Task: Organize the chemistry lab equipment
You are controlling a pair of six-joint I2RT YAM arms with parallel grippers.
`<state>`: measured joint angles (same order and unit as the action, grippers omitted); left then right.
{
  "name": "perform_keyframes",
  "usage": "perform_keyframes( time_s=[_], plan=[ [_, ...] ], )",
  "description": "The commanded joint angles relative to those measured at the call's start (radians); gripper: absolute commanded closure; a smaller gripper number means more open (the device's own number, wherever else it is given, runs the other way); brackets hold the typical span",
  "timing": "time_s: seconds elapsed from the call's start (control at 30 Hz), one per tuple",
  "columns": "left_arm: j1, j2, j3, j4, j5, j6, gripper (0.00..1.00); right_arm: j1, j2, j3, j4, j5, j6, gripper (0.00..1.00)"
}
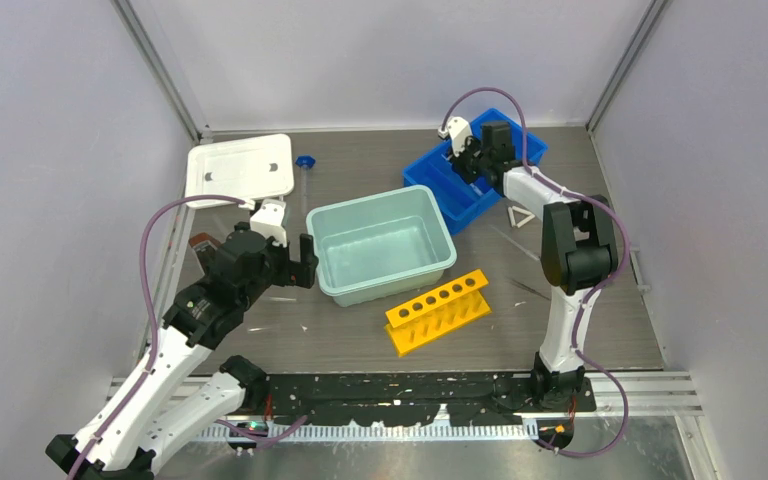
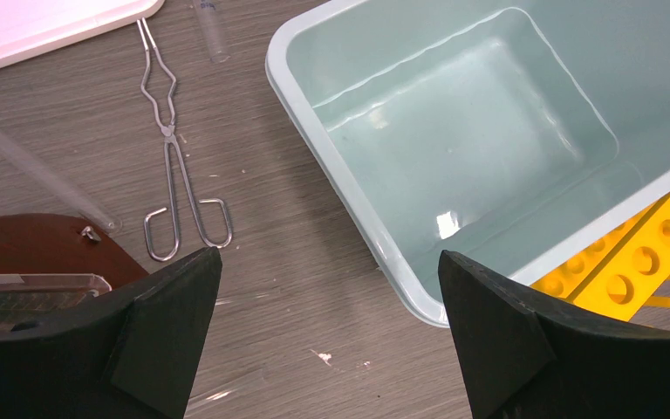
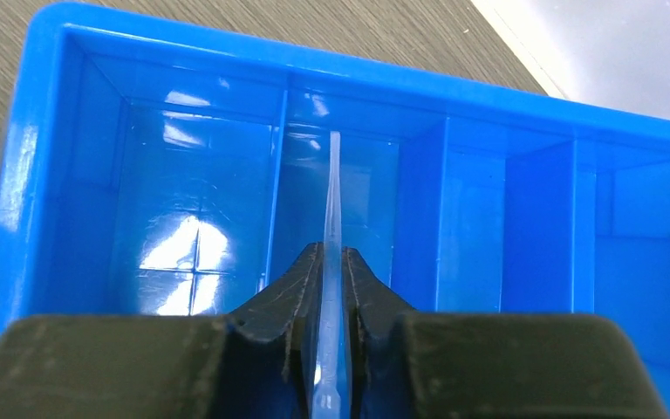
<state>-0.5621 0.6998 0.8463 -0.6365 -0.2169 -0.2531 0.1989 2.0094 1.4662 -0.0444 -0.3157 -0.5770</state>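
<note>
In the right wrist view my right gripper (image 3: pixel 331 255) is shut on a slim clear dropper-like tube (image 3: pixel 334 192), held over a middle compartment of the blue divided tray (image 3: pixel 17 175). From above, that gripper (image 1: pixel 470 160) sits over the tray (image 1: pixel 438 190) at the back right. My left gripper (image 2: pixel 328 255) is open and holds nothing, high over the table beside the teal tub (image 2: pixel 327 166); seen from above it (image 1: pixel 305 262) is at the tub's left side. Silvery tongs (image 2: pixel 173 148) lie on the table ahead of it. A wire triangle (image 1: pixel 522 216) lies right of the tray. A blue-capped tube (image 1: pixel 305 162) lies near the white lid.
The teal tub (image 1: pixel 375 196) stands mid-table with a yellow test-tube rack (image 1: pixel 438 310) in front of it. A white lid (image 1: pixel 240 168) lies at the back left. A brown object (image 2: pixel 35 244) and a long clear rod (image 2: pixel 35 170) lie left of my left gripper.
</note>
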Motion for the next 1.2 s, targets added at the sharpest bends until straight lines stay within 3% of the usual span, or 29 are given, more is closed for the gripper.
perform_keyframes(
  time_s=[0.0, 0.17, 0.37, 0.53, 0.87, 1.0, 1.17],
  plan=[
    [-0.002, -0.009, 0.007, 0.040, -0.010, 0.007, 0.00, 0.000, -0.017, 0.025, 0.020, 0.040, 0.011, 0.75],
    [-0.002, -0.017, 0.004, 0.038, -0.009, 0.008, 0.00, 0.000, -0.068, 0.016, -0.009, 0.065, 0.107, 0.63],
    [-0.002, -0.027, 0.004, 0.039, -0.008, 0.011, 0.00, 0.000, -0.203, 0.040, -0.205, 0.210, 0.381, 0.62],
    [-0.002, -0.036, 0.000, 0.040, -0.003, 0.012, 0.00, 0.000, -0.366, -0.066, -0.309, 0.267, 0.508, 0.62],
    [-0.002, -0.041, -0.008, 0.046, 0.015, 0.014, 0.00, 0.000, -0.767, -0.377, -0.387, 0.349, 0.495, 0.62],
    [-0.002, -0.038, -0.007, 0.040, 0.013, 0.012, 0.00, -0.001, -0.799, -0.467, -0.373, 0.410, 0.497, 0.62],
    [-0.002, -0.041, -0.009, 0.034, 0.014, 0.012, 0.00, -0.004, -0.728, -0.461, -0.451, 0.512, 0.481, 0.62]
  ],
)
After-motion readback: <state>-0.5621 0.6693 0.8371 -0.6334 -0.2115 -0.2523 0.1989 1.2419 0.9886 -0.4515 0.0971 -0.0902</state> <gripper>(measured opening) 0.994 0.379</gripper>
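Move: The right hand holds the thin clear rod over the blue tray's second compartment from the green bin; the tray's middle is about 3 cm to its right, 1 cm ahead and 4 cm down. The white triangle lies 10 cm back and 12 cm right, the green bin 14 cm back and 18 cm left. From the left hand the tray is some 20 cm ahead, 35 cm right and 16 cm below. Right fingers release the clear rod; the hand arcs up, back about 20 cm and right, leaving the tray. ##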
